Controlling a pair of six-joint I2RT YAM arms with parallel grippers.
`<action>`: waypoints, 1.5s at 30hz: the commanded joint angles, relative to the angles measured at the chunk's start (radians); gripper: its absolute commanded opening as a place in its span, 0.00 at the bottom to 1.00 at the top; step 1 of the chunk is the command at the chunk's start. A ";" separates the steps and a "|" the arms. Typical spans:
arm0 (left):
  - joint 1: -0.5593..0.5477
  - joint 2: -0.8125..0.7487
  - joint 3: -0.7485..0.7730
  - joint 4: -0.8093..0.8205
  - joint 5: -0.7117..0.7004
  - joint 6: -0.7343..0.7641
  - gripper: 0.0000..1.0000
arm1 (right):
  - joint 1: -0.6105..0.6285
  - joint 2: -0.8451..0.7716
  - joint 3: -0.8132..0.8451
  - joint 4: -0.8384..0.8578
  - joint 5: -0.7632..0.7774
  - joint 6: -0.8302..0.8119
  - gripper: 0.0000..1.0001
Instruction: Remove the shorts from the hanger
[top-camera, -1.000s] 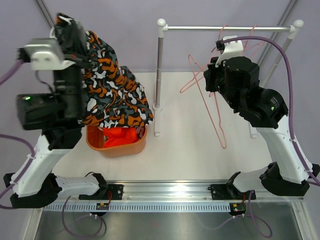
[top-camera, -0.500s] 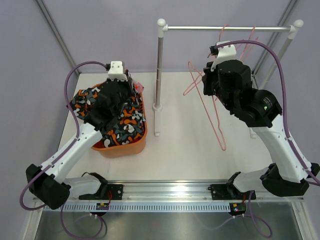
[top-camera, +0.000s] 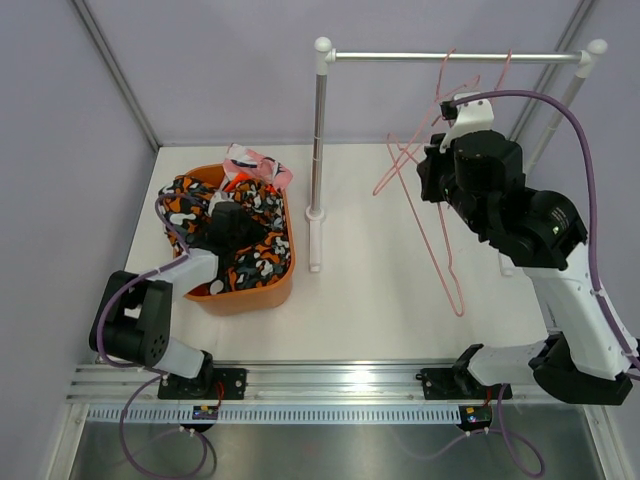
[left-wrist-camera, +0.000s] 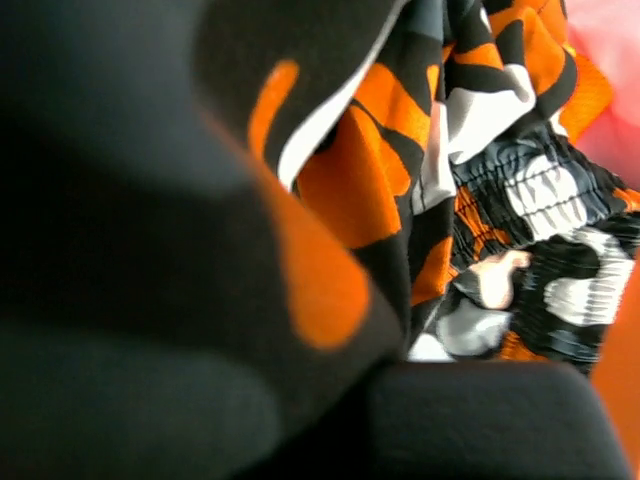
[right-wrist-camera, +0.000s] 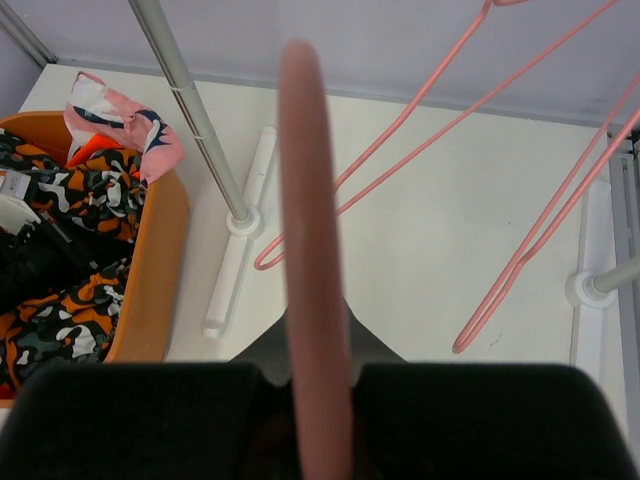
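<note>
The black shorts with orange-and-white pattern (top-camera: 258, 255) lie bunched in the orange basket (top-camera: 245, 298). My left gripper (top-camera: 230, 225) is down in the basket among them. The left wrist view is filled with the patterned fabric (left-wrist-camera: 530, 200), draped and blurred over my fingers, so only one dark finger shows at the bottom. The pink shorts (top-camera: 255, 165) hang over the basket's far rim and also show in the right wrist view (right-wrist-camera: 125, 125). A sliver of bright orange cloth (right-wrist-camera: 95, 148) shows beside them. My right gripper (top-camera: 440, 165) is shut on a bare pink wire hanger (top-camera: 445, 255), its wire (right-wrist-camera: 305, 200) between my fingers.
A clothes rack with a top rail (top-camera: 450, 57) and upright pole (top-camera: 318, 140) stands mid-table, its white foot next to the basket. Two more bare pink hangers (top-camera: 405, 160) hang from the rail near my right gripper. The basket wall (right-wrist-camera: 160, 270) shows in the right wrist view.
My left arm came down from high above the basket, and the black patterned shorts went with it into the basket. My right gripper shifted slightly right with the hanger.
</note>
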 joint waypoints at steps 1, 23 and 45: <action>-0.010 0.009 -0.011 0.019 0.125 -0.095 0.19 | -0.007 -0.056 0.003 -0.046 0.058 0.044 0.00; -0.010 -0.365 0.306 -0.366 0.128 0.242 0.99 | -0.056 0.035 0.170 -0.023 -0.108 -0.057 0.00; -0.017 -0.640 0.329 -0.535 0.289 0.413 0.99 | -0.426 0.425 0.489 0.174 -0.647 -0.166 0.00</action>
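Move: The left hand is down in the basket with the patterned shorts still in its fingers; the basket's middle is level with it, about 4 cm left and 3 cm below, and the pink shorts lie some 16 cm ahead. The right hand holds the third hanger: the rail is about 20 cm ahead and 5 cm above, with one empty hanger hooked 4 cm and another 14 cm to its right. The left hand opens wide, lets go of the patterned shorts and rises about 25 cm out of the basket, also drawing back 10 cm as its fingers tip up some 30 degrees and swing clockwise. The right, still gripping the empty hanger, eases back and right, then reverses forward and somewhat left to the rail, ending slightly higher and turned counter-clockwise. ##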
